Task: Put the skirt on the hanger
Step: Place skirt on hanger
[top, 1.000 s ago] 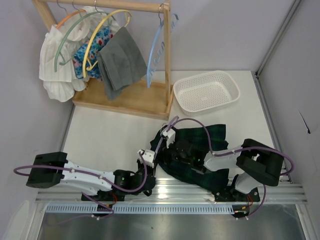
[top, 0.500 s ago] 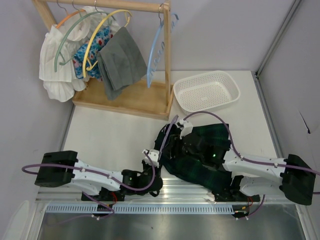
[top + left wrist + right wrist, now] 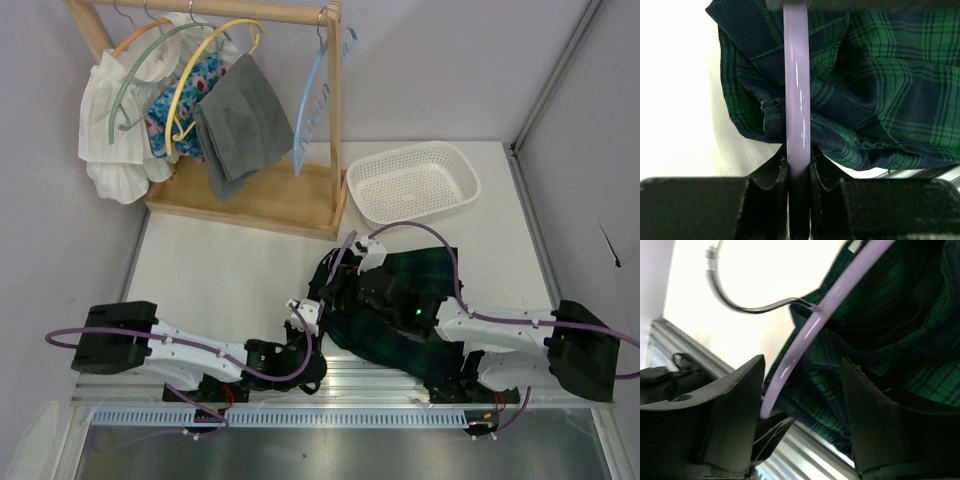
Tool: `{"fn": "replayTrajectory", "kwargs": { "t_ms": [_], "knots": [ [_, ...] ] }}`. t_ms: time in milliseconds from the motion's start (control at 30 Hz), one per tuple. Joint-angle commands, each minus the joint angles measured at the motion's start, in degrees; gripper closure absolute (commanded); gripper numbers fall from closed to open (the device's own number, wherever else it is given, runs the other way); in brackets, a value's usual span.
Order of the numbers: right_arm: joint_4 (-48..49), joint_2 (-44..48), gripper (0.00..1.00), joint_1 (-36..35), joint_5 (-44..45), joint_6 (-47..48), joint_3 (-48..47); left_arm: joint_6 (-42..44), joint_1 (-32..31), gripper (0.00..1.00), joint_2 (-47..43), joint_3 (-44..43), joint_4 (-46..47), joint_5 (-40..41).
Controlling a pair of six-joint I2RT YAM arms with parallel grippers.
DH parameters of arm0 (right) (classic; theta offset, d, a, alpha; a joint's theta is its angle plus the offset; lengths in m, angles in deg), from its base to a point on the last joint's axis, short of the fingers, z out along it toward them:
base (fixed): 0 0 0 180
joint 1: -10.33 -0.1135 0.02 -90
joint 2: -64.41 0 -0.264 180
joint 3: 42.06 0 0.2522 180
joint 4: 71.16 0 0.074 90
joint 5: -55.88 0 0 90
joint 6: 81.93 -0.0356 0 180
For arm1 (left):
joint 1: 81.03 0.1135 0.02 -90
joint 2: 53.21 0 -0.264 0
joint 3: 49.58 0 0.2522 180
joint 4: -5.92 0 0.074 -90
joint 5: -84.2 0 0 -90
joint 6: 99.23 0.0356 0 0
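Note:
The dark green and navy plaid skirt [image 3: 405,300] lies crumpled on the table near the front edge; it also shows in the left wrist view [image 3: 875,95] and in the right wrist view [image 3: 890,330]. My left gripper [image 3: 312,322] is shut on the end of a lilac hanger [image 3: 797,95] whose bar runs over the skirt's folds. The lilac hanger [image 3: 830,302] and its metal hook [image 3: 740,302] show in the right wrist view. My right gripper [image 3: 802,405] is open, its jaws hovering over the skirt and the hanger bar, right above the left gripper's hold.
A wooden clothes rack [image 3: 250,195] at the back left carries several hangers with a white garment, a floral piece and a grey cloth [image 3: 240,120]. A white perforated basket [image 3: 412,182] stands at the back right. A metal rail [image 3: 340,385] runs along the front edge.
My right arm has swung out to the right and its gripper has risen a little and opened over the skirt by the hanger. My left gripper has shifted slightly right with the hanger.

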Motion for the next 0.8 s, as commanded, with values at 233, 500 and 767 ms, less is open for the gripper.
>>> {"fn": "replayTrajectory", "kwargs": {
  "t_ms": [233, 500, 767],
  "knots": [
    [7.0, -5.5, 0.77, -1.9, 7.9, 0.6, -3.2, -0.4, -1.0, 1.0, 0.3, -2.8, 1.9, -1.2],
    [6.4, -4.6, 1.0, -2.3, 9.7, 1.4, -3.1, -1.0, -1.2, 0.96, 0.4, -3.5, 0.7, -1.0],
    [3.9, -2.4, 1.0, -2.2, 10.7, 1.7, -0.9, -3.7, -1.2, 0.4, -8.8, -3.0, -7.2, -0.2]
  ]
}}
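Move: The purple hanger's bar already runs between the open right fingers, some 2 cm left and 1 cm ahead of that hand's point and about 1 cm lower. The skirt's bulk lies about 13 cm right, 5 cm back and 10 cm below; the white basket about 23 cm ahead, 16 cm right and 10 cm below. From the left hand, which still grips the bar's near end, this stretch lies about 8 cm ahead, 3 cm right and 6 cm up. The right hand dips, shifts 1.5 cm left and pinches the purple hanger's bar; then the left lets go. ##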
